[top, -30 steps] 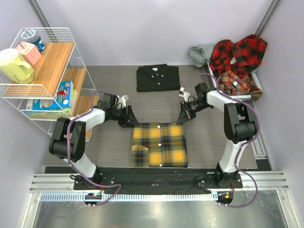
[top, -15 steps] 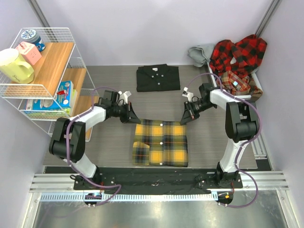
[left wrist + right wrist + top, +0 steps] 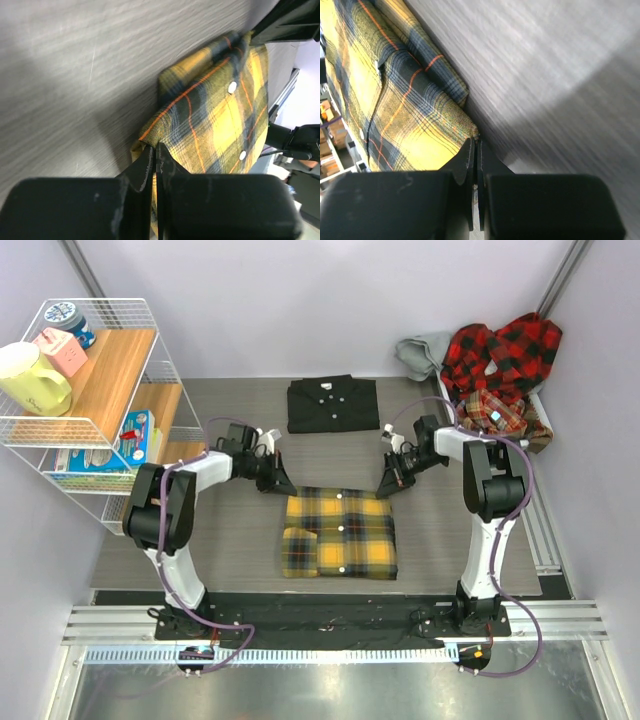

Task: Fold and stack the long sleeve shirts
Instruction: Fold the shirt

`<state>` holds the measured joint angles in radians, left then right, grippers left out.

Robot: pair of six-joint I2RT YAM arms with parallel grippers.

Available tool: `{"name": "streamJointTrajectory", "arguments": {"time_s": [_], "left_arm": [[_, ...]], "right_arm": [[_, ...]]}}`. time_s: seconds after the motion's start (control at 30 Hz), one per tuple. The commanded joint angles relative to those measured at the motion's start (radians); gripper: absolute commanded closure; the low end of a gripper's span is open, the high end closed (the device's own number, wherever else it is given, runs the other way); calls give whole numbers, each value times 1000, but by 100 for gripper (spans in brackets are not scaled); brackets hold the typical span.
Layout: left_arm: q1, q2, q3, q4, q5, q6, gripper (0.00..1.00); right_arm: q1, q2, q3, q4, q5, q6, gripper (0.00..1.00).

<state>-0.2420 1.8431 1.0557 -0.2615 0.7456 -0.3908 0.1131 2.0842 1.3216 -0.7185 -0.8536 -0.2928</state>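
Note:
The yellow-and-black plaid shirt [image 3: 340, 535] lies folded in the middle of the table, buttons up. My left gripper [image 3: 284, 488] is at its far left corner, and in the left wrist view the left gripper [image 3: 154, 146] is shut, pinching the cloth edge of the plaid shirt [image 3: 210, 115]. At the far right corner my right gripper [image 3: 384, 489] is likewise shut; the right wrist view shows that gripper [image 3: 476, 142] nipping the corner of the plaid shirt [image 3: 405, 115]. A folded black shirt [image 3: 333, 403] lies behind. Red-and-black plaid shirts [image 3: 500, 365] are heaped at the back right.
A wire shelf [image 3: 100, 390] with a pale mug [image 3: 30, 378], boxes and a tin stands along the left side. The red shirts sit in a white bin [image 3: 535, 410] at the right wall, with a grey cloth [image 3: 423, 352] beside it.
The left gripper closed on the shirt's far left corner. Both grippers shifted slightly toward the back, and the yellow shirt's near edge moved back with them.

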Motion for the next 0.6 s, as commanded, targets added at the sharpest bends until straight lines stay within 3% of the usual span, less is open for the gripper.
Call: {"name": "streamJointTrajectory", "arguments": {"time_s": [0.0, 0.27, 0.43, 0.57], "left_arm": [[13, -93, 49, -18, 11, 61, 100], [-19, -212, 13, -31, 41, 43, 100], [-22, -131, 36, -35, 0, 73, 100], [-7, -45, 72, -16, -61, 72, 100]], "right_arm": [[-23, -67, 62, 7, 35, 23, 99], [-24, -249, 47, -120, 16, -1, 99], [-32, -210, 22, -124, 85, -51, 99], [-44, -141, 25, -33, 120, -36, 99]]}}
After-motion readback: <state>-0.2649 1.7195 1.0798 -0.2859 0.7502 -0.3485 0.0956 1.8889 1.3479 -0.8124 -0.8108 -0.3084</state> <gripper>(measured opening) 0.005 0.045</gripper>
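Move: Both hands already pinch the far corners of the folded yellow plaid shirt, a few centimetres above the table. The shirt's middle lies about 9 cm back and 9 cm to the right of the left hand, and about 8 cm back and 8 cm to the left of the right hand, some 3 cm below both. The folded black shirt lies ahead: 17 cm forward and 8 cm right of the left hand, 18 cm forward and 10 cm left of the right. Keeping the two far corners pinched in shut fingers, both hands hoist the plaid shirt's far edge together, the left about 7 cm and the right about 8, the fingers tipping up some 10 degrees. They then turn and begin to sink again by 1 to 3 cm; the right hand also goes about a centimetre forward at the start. ##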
